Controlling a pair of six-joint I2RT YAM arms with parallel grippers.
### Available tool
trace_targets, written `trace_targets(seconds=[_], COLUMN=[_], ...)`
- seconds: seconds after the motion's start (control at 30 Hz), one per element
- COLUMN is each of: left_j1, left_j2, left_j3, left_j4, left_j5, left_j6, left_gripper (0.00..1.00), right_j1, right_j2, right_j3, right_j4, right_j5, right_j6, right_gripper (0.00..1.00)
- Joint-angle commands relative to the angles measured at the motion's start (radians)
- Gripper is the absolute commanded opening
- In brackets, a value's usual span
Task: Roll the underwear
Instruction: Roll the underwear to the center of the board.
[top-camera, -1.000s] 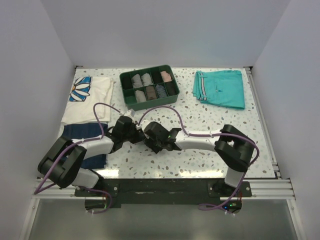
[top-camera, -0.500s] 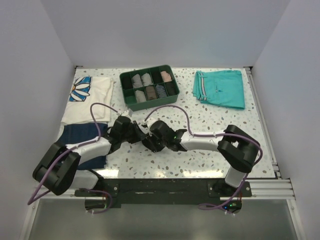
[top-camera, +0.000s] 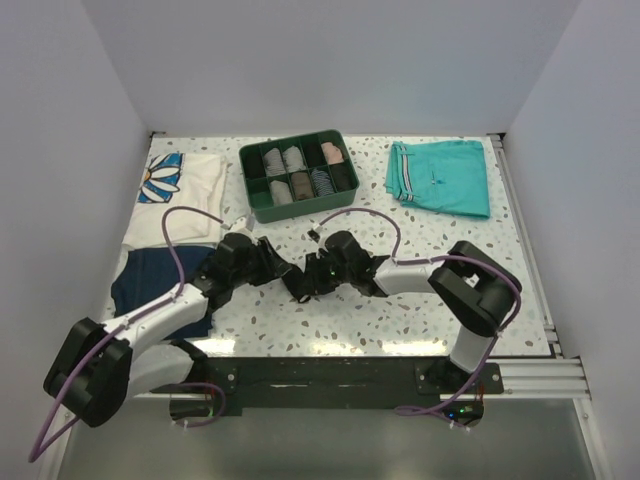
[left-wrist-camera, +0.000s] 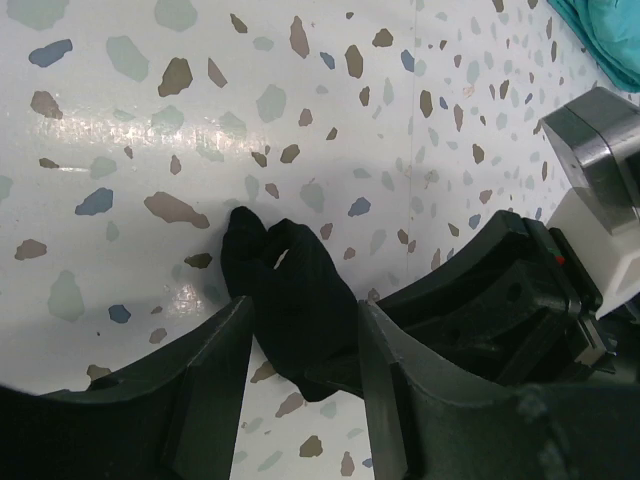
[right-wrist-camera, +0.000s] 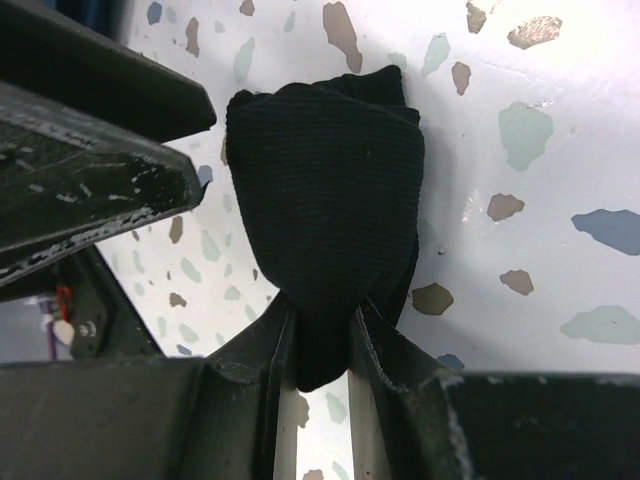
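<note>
The underwear (right-wrist-camera: 320, 190) is a tight black roll lying on the speckled table. My right gripper (right-wrist-camera: 318, 345) is shut on its near end, with both fingers pressed into the fabric. In the left wrist view the roll (left-wrist-camera: 285, 290) lies between the fingers of my left gripper (left-wrist-camera: 302, 318). That gripper is open and straddles the roll with a gap on the left side. In the top view the two grippers meet tip to tip, left (top-camera: 283, 272) and right (top-camera: 304, 284), at the table's near middle. They hide most of the roll.
A green divided tray (top-camera: 252, 203) holding several small rolls stands behind the grippers. Teal shorts (top-camera: 440, 177) lie at the back right. A white flower-print shirt (top-camera: 180, 185) and a navy folded garment (top-camera: 160, 275) lie at the left.
Both wrists have shifted a little, staying together around the roll. The left arm has stretched out lower, and the right arm's forearm has swung further back.
</note>
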Motion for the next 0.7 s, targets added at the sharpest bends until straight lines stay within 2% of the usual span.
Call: trace_targets(seconds=[0.0, 0.27, 0.4, 0.53, 0.57, 0.6, 0.67], left_j1=[0.005, 0.005, 0.005, 0.005, 0.005, 0.005, 0.005], left_j2=[-0.033, 0.027, 0.036, 0.055, 0.053, 0.052, 0.053], left_j3=[-0.027, -0.093, -0.096, -0.084, -0.084, -0.086, -0.084], left_j4=[0.043, 0.083, 0.084, 0.107, 0.116, 0.133, 0.149], left_j5=[0.014, 0.057, 0.025, 0.012, 0.012, 0.014, 0.026], left_j6=[-0.004, -0.057, -0.082, -0.106, -0.111, -0.117, -0.119], left_gripper=[0.51, 0.53, 0.64, 0.67, 0.7, 0.82, 0.83], right_j1=[0.002, -0.001, 0.001, 0.001, 0.001, 0.001, 0.002], right_j2=[0.054, 0.054, 0.047, 0.042, 0.042, 0.042, 0.038], right_j3=[-0.028, -0.03, -0.019, -0.006, -0.002, 0.001, 0.001], right_j4=[-0.029, -0.054, -0.081, -0.121, -0.129, -0.14, -0.146], right_j5=[-0.064, -0.041, -0.034, -0.031, -0.029, -0.029, -0.029], right_j6=[0.069, 0.06, 0.035, -0.003, -0.008, -0.014, -0.026], right_gripper=[0.07, 0.08, 0.08, 0.09, 0.09, 0.09, 0.09])
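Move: The rolled underwear stands clamped in my right fingers, its middle about 4 cm to the left of that hand and 1 cm ahead. From my left hand it lies some 3 cm to the right, 2 cm back and 5 cm below. From that same left hand, the green organizer is around 24 cm ahead and 4 cm to the right; the navy folded cloth is roughly 29 cm to the left and 5 cm back. My left hand sinks about 4 cm beside the roll while drawing back some 2 cm, its fingers tipping slightly more downward and spreading from half open to wide, so that their tips come down around the roll's left end. My right hand keeps its pinch on the other end, practically still. ##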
